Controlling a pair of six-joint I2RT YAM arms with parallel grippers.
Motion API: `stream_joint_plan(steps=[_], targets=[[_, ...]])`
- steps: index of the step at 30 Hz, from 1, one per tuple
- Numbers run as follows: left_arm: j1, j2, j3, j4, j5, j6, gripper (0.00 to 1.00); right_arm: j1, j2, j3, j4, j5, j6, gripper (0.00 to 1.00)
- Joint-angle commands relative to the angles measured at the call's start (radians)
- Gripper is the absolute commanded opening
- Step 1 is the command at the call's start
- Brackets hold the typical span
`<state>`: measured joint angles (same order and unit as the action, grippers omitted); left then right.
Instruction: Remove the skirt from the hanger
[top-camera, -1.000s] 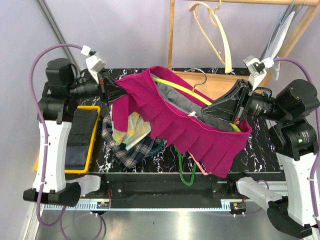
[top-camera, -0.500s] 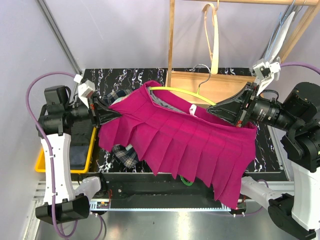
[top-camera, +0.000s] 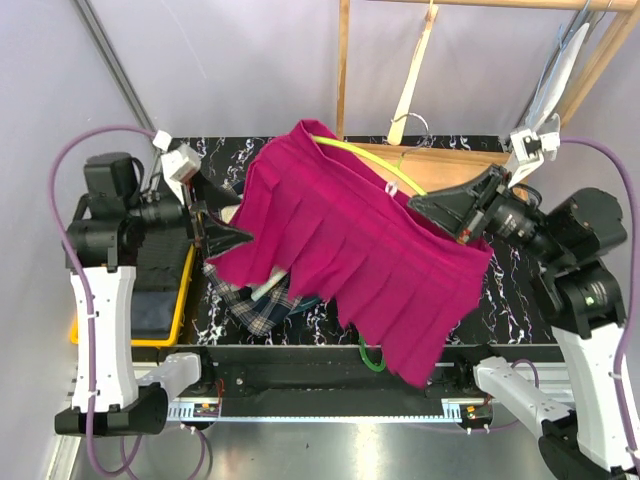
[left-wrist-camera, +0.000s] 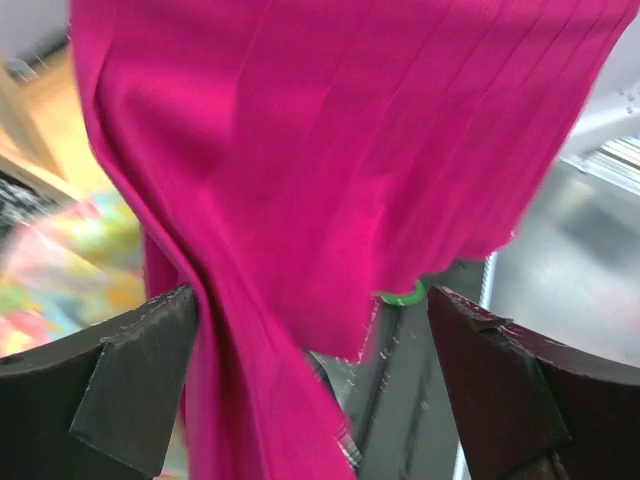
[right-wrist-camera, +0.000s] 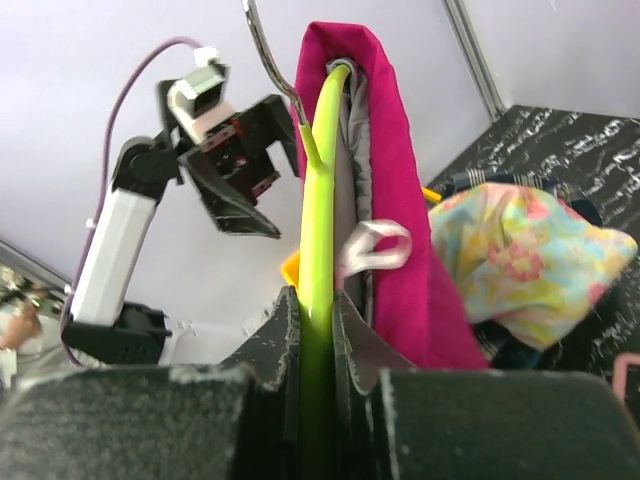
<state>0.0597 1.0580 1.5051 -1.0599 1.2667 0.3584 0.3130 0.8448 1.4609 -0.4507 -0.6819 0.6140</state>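
The plaid skirt (top-camera: 250, 305) lies bunched on the table's left side, mostly hidden under a magenta garment (top-camera: 360, 240). A thin green hanger (top-camera: 372, 358) shows as a loop at the table's front edge, below the magenta hem. My right gripper (top-camera: 425, 208) is shut on a lime yellow-green hanger (right-wrist-camera: 318, 200) that carries the magenta garment (right-wrist-camera: 395, 200) in the air. My left gripper (left-wrist-camera: 310, 320) is open, its jaws wide apart, with magenta fabric (left-wrist-camera: 330, 150) hanging between and in front of them. It sits at the garment's left edge (top-camera: 235, 215).
A floral yellow-pink garment (right-wrist-camera: 520, 250) lies on the table by the plaid skirt. A yellow tray (top-camera: 185, 300) with a black device stands at the left edge. A wooden rack (top-camera: 343, 70) with a cream hanger (top-camera: 412, 80) rises behind the table.
The magenta garment on the lime hanger has been lifted off the table and spread out, and now hangs tilted. My left gripper is no longer at its corner. The cream hanger on the rack has swung.
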Motion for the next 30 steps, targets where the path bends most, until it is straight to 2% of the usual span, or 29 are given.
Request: stream_joint_plan(steps=[1, 5, 7, 11, 17, 22, 26, 30], targets=[[-0.015, 0.0, 0.147, 0.191, -0.119, -0.179, 0.99, -0.005, 0.003, -0.016, 0.374, -0.03, 0.138, 0.0], [-0.015, 0.013, 0.176, 0.377, -0.139, -0.315, 0.99, -0.003, 0.033, 0.018, 0.365, -0.082, 0.145, 0.0], [-0.015, 0.028, 0.17, 0.527, -0.177, -0.401, 0.99, -0.003, 0.033, 0.022, 0.362, -0.102, 0.15, 0.0], [-0.017, 0.101, 0.199, 0.647, -0.25, -0.406, 0.99, -0.005, 0.03, 0.022, 0.372, -0.134, 0.171, 0.0], [-0.05, 0.229, 0.302, 0.702, -0.256, -0.452, 0.99, -0.005, 0.037, 0.006, 0.424, -0.176, 0.227, 0.0], [-0.151, 0.247, 0.319, 0.707, -0.224, -0.49, 0.98, -0.005, 0.04, -0.022, 0.442, -0.174, 0.248, 0.0], [-0.195, 0.25, 0.314, 0.709, -0.173, -0.544, 0.92, -0.005, 0.045, -0.033, 0.44, -0.176, 0.251, 0.0], [-0.212, 0.235, 0.322, 0.762, -0.119, -0.637, 0.99, -0.003, 0.045, -0.05, 0.442, -0.179, 0.242, 0.0]])
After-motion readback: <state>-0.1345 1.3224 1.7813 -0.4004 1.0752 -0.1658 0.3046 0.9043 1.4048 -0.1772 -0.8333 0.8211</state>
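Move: The near-end target, the skirt's left waistband corner on the yellow-green hanger, is about 9 cm ahead of my empty, open left hand, 10 cm to its right and 11 cm above. The hanger's hook is about 8 cm ahead, 26 cm to the right and 14 cm higher; the floral skirt lies some 7 cm ahead, 2 cm left and 35 cm below. From my right hand, already gripping the hanger, that corner is some 10 cm ahead, 16 cm left and 2 cm up. I lift my left hand about 10 cm and carry it some 11 cm forward, rolling its forward side up, then ease back a little and slide about 5 cm right, so the still-open fingers come astride the skirt's left end. My right hand keeps its pinch on the hanger, shifting 2 cm left and up and turning about 10 degrees counter-clockwise. ##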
